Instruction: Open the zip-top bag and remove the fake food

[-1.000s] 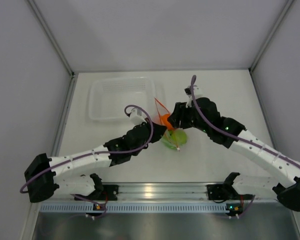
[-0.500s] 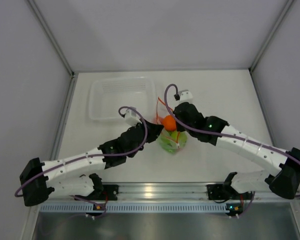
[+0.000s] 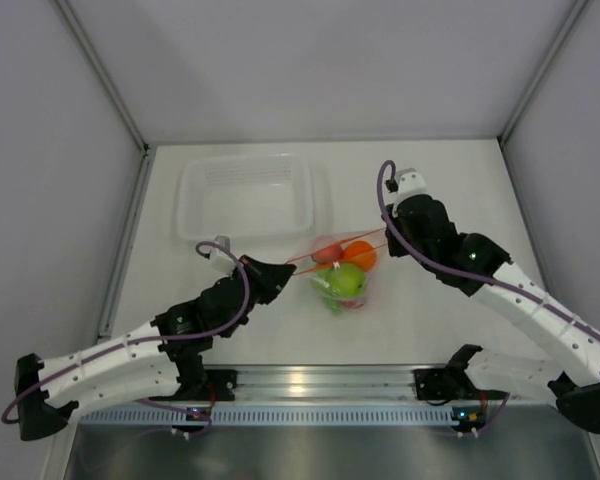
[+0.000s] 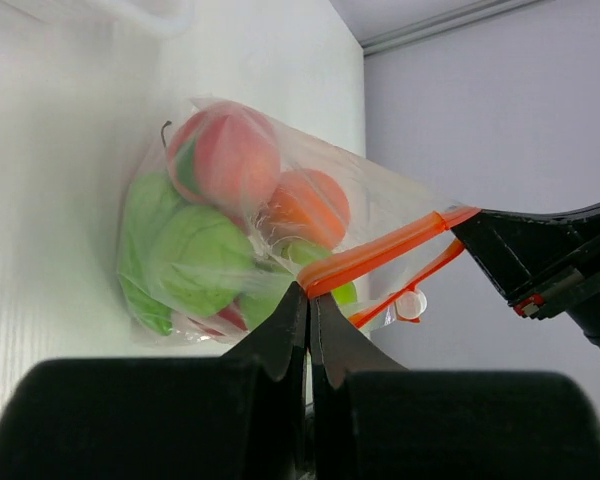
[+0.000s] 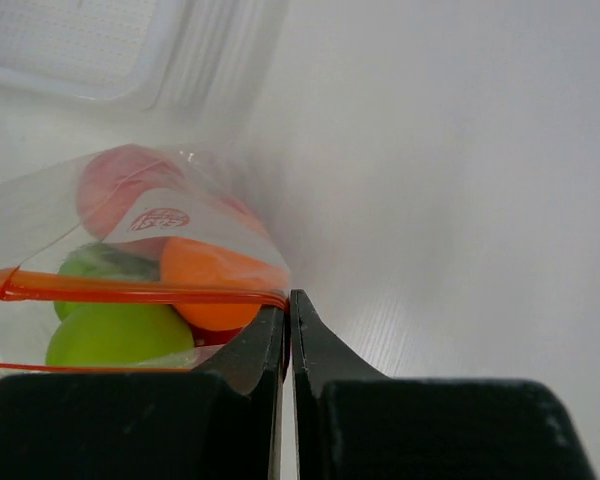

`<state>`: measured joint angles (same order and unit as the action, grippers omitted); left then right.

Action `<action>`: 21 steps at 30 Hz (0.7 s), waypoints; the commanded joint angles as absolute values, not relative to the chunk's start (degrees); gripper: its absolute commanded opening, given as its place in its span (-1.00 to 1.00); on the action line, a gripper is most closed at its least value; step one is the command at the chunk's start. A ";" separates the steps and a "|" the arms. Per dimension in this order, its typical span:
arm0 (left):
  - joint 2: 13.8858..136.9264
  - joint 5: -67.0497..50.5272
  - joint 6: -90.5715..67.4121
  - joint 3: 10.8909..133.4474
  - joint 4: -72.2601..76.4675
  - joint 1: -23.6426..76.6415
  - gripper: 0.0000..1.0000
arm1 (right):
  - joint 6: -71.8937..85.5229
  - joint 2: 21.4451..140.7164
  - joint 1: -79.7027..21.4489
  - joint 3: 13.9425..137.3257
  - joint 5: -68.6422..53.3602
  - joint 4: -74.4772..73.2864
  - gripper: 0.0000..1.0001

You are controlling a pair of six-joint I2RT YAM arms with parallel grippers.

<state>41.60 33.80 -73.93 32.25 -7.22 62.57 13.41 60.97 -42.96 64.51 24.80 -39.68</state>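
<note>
The zip-top bag (image 3: 342,272) lies mid-table, its orange-red zipper strip (image 3: 335,252) stretched taut between both grippers. My left gripper (image 3: 288,270) is shut on the strip's left end; in the left wrist view its tips (image 4: 309,290) pinch the strip (image 4: 380,255). At the right end my right gripper (image 3: 388,234) is shut on the strip, its tips (image 5: 286,300) clamping the strip (image 5: 130,290). The fake food sits inside the bag: a green fruit (image 3: 345,282), an orange one (image 3: 360,254), a pink one (image 3: 326,248). A small white slider tab (image 4: 410,304) hangs off the second strip.
A clear rigid tub (image 3: 245,195) stands at the back left, just behind the bag; its corner shows in the right wrist view (image 5: 100,50). White walls enclose the table on three sides. The arm bases and a metal rail (image 3: 310,382) line the near edge.
My right gripper has shut on the bag's strip. Both arms pulled apart, left gripper to the left, right gripper to the right, drawing the strip out taut. The bag shifted slightly.
</note>
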 commanded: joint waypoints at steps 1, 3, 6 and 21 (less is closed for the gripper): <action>36.31 44.65 -75.41 28.83 -22.94 60.47 -1.00 | 5.62 56.43 -35.33 66.96 37.19 -47.54 -1.00; 35.86 44.04 -75.06 29.35 -22.94 60.47 -1.00 | 7.02 57.13 -35.59 70.56 33.85 -49.74 -1.00; 38.49 42.37 -72.69 33.39 -22.68 60.47 -1.00 | 8.78 59.58 -41.03 75.31 36.89 -52.89 -1.00; 47.03 31.74 -63.30 39.38 -19.86 60.56 -0.11 | 12.48 87.43 -65.56 96.59 50.54 -71.72 -1.00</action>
<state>48.49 33.17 -67.07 39.83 -18.85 60.82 12.45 84.25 -62.87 94.74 45.80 -66.41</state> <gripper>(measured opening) 0.420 0.009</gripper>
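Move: Both hands still pinch the orange zip rim, the left at its near-left end and the right at its far-right part. From the left hand the green apple lies some 13 cm right, about level, 9 cm lower; the orange is about 8 cm ahead and 17 cm right. From the right hand the apple is about 7 cm back and 9 cm left, 11 cm below, the orange some 6 cm left and 1 ahead. The left fingers, nearly still at first, open to a little under half and let go of the rim, the hand dipping about 2 cm and rolling its left side up. The right fingers keep their pinch and carry their part up some 7 cm, then left over the fruit towards the left hand, about 6 cm in all, easing back slightly and sinking at the end as the hand rolls left side down by some 25 degrees. ##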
